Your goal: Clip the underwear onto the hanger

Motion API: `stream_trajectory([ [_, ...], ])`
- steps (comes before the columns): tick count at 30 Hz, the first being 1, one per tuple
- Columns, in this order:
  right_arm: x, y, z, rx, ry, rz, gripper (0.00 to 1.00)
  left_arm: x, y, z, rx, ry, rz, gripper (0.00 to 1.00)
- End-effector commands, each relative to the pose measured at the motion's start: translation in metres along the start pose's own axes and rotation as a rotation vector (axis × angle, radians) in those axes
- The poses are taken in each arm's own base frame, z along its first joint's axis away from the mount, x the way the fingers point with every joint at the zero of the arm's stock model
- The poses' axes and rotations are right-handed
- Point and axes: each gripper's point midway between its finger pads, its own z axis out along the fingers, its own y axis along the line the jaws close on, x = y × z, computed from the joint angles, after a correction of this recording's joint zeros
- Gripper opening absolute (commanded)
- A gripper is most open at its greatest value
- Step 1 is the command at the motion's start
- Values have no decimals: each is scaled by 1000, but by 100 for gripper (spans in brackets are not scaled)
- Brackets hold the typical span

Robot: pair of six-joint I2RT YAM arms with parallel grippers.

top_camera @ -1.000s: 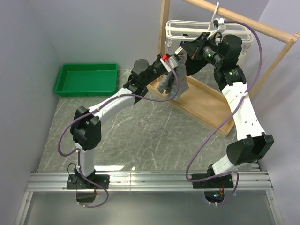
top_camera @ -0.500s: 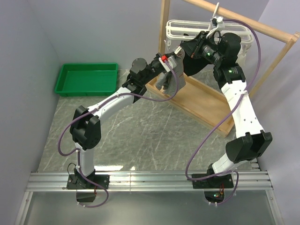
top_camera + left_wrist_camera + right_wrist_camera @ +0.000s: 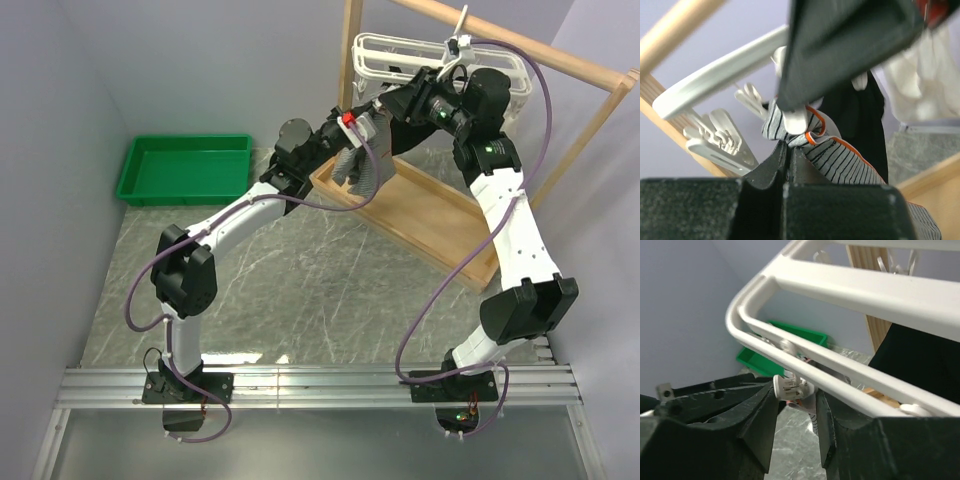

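Observation:
The grey pinstriped underwear (image 3: 360,165) hangs bunched from my left gripper (image 3: 352,125), which is shut on its orange-edged waistband (image 3: 840,155) just under the white hanger (image 3: 375,50). A white clip (image 3: 796,117) sits on the top fold of the cloth right above the left fingertips (image 3: 790,150). My right gripper (image 3: 796,405) reaches in from the other side, its jaws apart on either side of that clip (image 3: 790,386). A sliver of striped cloth (image 3: 812,417) shows below the clip. The hanger bars (image 3: 865,287) run just over the right fingers.
The hanger hangs from a wooden rack (image 3: 350,60) with a wooden base tray (image 3: 430,215). A black garment (image 3: 860,110) and a white cloth (image 3: 920,85) hang behind the underwear. More clips (image 3: 720,142) dangle to the left. A green tray (image 3: 185,168) lies at the back left.
My right jaws have spread apart around the clip. My left gripper and the underwear have risen slightly toward the hanger.

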Motion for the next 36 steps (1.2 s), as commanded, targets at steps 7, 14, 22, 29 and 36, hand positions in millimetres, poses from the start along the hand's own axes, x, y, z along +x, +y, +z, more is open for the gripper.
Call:
stream_trajectory([
  [7, -7, 10, 2, -40, -3, 20, 45, -58, 29, 9, -56, -159, 38, 0],
  [14, -15, 19, -7, -62, -16, 25, 57, -52, 26, 8, -54, -143, 17, 3],
  [22, -10, 23, -22, -52, 7, 3, 68, -46, 22, -2, -60, -111, -34, 18],
  [29, 20, 20, -39, -24, 79, -2, 71, -29, 11, -17, -48, -45, -99, 29],
  [36, 40, 19, -59, -5, 126, -54, 72, -14, 5, -33, -39, 13, -167, 41],
])
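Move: The left hand is shut on the underwear's waistband, with the hanger clip about 1 cm ahead, 2 cm right and 3 cm up. The underwear hangs some 10 cm below that hand, 2 cm nearer the base and 1 cm left. An empty clip sits 6 cm ahead, 3 cm left and 2 cm up. From the right hand, the waistband clip is about 1 cm ahead and 1 cm left, level between its fingers; the black garment is 6 cm ahead, 8 cm right and 8 cm lower. Downward out from under the clip goes the left hand: it first rises a little and holds, then opens its fingers, lets go of the waistband and sinks about 6 cm, tipping down slightly. The right hand, already partly open around the clip, spreads wider almost in place, then draws back about 5 cm and down, away from the clip. ##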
